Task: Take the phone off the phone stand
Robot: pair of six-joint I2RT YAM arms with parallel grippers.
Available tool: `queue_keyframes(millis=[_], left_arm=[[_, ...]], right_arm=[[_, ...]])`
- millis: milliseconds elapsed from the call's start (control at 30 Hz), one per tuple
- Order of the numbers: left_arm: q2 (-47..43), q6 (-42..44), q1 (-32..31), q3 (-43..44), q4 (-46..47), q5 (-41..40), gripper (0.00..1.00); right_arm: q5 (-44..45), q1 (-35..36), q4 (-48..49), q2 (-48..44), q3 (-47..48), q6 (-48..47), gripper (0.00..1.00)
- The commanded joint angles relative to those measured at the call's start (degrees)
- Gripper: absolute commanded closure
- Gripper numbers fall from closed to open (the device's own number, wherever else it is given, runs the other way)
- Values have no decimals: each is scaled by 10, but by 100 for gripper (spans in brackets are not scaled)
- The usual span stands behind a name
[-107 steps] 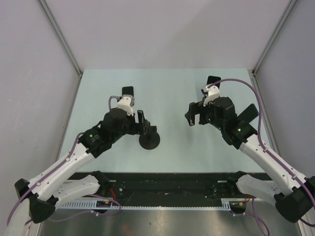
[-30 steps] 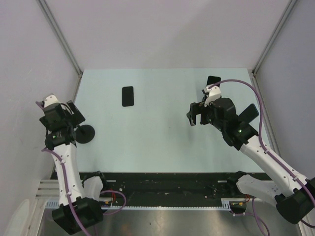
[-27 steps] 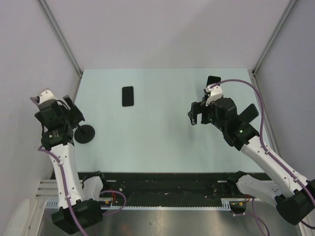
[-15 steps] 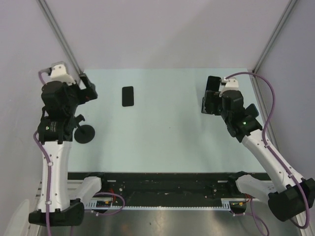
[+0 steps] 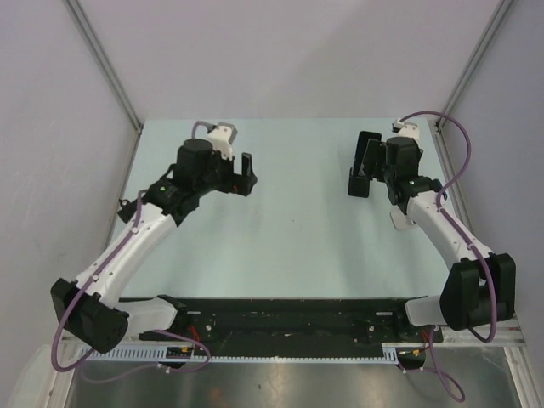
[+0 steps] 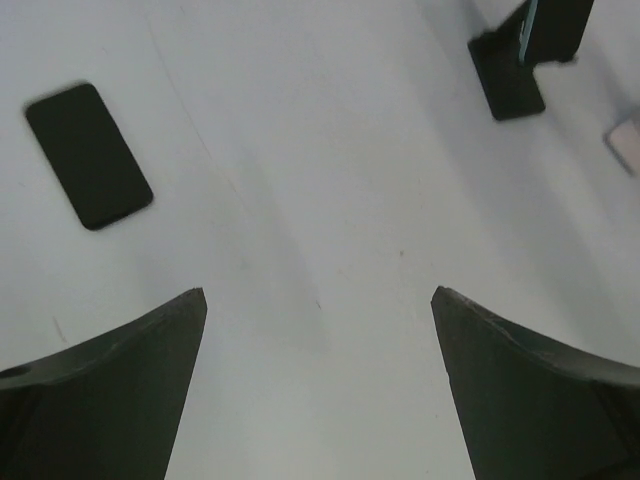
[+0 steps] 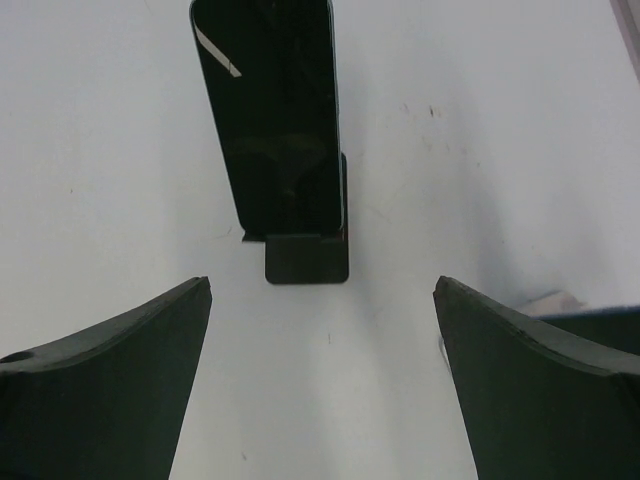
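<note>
A black phone (image 7: 275,130) stands upright in a black phone stand (image 7: 306,258) on the pale table. In the top view the phone and stand (image 5: 368,146) are at the back right. My right gripper (image 7: 322,283) is open and empty, with the stand just ahead of it and centred between its fingers; in the top view it (image 5: 361,172) sits right beside the stand. My left gripper (image 6: 318,295) is open and empty above bare table near the middle (image 5: 246,176). The stand also shows far off in the left wrist view (image 6: 505,85).
A second black phone (image 6: 88,155) lies flat on the table, ahead and to the left of my left gripper; my left arm hides it in the top view. Grey walls close the table at the back and on both sides.
My left arm has swung from the left edge towards the table's middle, covering the flat phone. My right arm has shifted towards the back, its gripper staying by the stand.
</note>
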Motion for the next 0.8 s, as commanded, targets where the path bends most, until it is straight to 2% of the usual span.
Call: queue_keyframes(millis=[0, 67, 267, 500, 767], left_arm=[[15, -15, -35, -92, 105, 12, 0], [36, -29, -41, -136, 135, 13, 0], [86, -23, -49, -201, 178, 11, 0], [107, -36, -50, -196, 186, 22, 0], [106, -39, -50, -201, 184, 28, 0]], right_arm=[[-12, -18, 117, 42, 30, -8, 0], [-13, -27, 158, 75, 36, -7, 0], [-39, -27, 220, 159, 78, -20, 0], [-11, -22, 225, 224, 135, -38, 0], [8, -18, 209, 256, 146, -49, 0]])
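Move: Standing in its phone stand, the phone has its middle about 13 cm ahead of the right hand, 1 cm to its left and 4 cm lower. The stand's foot sits some 3 cm nearer than that and 13 cm below the hand. A second phone leans roughly 16 cm to the right hand's right, 3 cm back and 7 cm down. From the left hand the stand's phone lies about 20 cm ahead, 41 cm right and 11 cm below. Reaching forward about 12 cm and sinking a couple of centimetres, the right hand brings its wide-open fingers up to the phone in the stand, one to each side of it, slowing at the end while its fingertips tilt up slightly. The empty left hand drops some 17 cm, nearly straight down over bare table, then waits open. ##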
